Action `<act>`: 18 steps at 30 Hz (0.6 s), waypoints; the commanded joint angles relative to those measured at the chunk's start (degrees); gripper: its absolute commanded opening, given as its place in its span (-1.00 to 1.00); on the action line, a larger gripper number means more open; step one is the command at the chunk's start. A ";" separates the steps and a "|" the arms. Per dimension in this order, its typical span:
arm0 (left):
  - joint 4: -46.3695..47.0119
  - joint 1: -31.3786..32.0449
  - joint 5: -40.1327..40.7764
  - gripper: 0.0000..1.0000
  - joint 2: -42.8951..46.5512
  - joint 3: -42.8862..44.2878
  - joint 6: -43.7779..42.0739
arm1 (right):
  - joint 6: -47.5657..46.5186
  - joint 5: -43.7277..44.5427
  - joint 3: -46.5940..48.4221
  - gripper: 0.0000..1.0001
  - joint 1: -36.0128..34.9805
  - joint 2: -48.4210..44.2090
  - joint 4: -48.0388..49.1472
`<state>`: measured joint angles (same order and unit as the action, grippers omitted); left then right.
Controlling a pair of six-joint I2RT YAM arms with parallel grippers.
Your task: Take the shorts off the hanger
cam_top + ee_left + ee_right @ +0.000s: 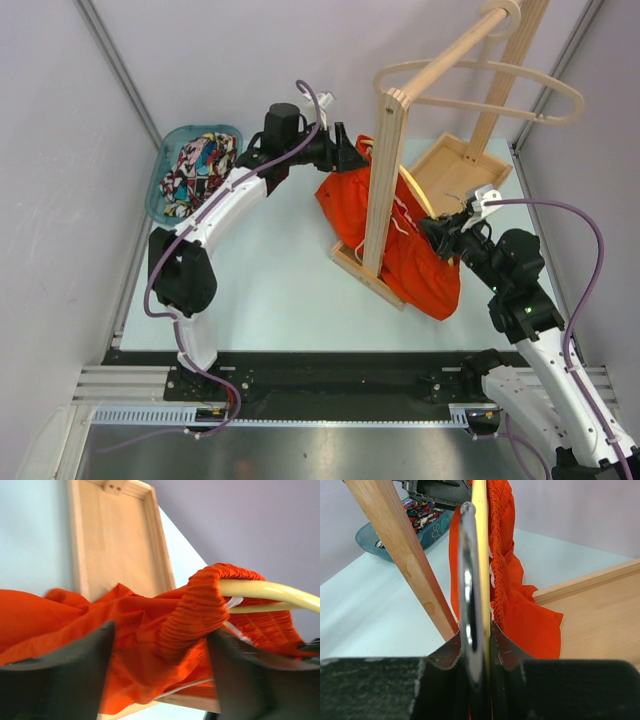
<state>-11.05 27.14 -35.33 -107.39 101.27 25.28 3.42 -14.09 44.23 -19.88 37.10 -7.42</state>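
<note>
The orange-red shorts [420, 262] hang bunched on a yellow hanger [270, 591] beside the wooden rack's post [385, 180]. My left gripper [352, 155] is at their far end. In the left wrist view it [160, 630] stands open, the gathered waistband [200, 605] lying loosely between its wide-apart fingers. My right gripper [432, 232] is at the near end of the shorts. In the right wrist view it [475, 635] is shut on the yellow hanger [480, 540] and its metal hook [467, 570]. The comic-print shorts [195, 170] lie in a teal basket [160, 190].
The rack's wooden base tray [465, 165] lies behind the orange shorts, at the back right. A bare wooden hanger [500, 85] hangs on the rack's top rail. Grey walls close in both sides. The basket [375, 537] sits at the back left.
</note>
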 commanded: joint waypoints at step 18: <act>-3.08 -2.35 34.79 -0.99 9.40 0.40 1.44 | -3.24 -6.04 1.65 -1.00 0.72 -3.88 -4.27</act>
<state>-16.14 28.32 -21.61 -101.69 100.27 27.09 0.97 -17.67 44.12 -19.59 36.82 -9.23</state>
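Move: The left hand's half-closed fingers straddle the end of the orange shorts' waistband, about 2 cm farther right and 1 cm lower. The middle of the yellow hanger lies some 11 cm to the right and 7 cm back from this hand; the rack's near post stands about 5 cm to its right and 6 cm back. From the right hand, which already grips the hanger, that waistband end is roughly 17 cm ahead and 14 cm left, about level. Staying nearly in place at first, the left hand shuts its fingers and pinches the bunched waistband at the hanger's far end. It then draws left and up, about 3 cm across and 2 cm up, away from the post, while the wrist turns some 10 degrees counter-clockwise. The right hand keeps its grip on the hanger, shifting barely a centimetre. ##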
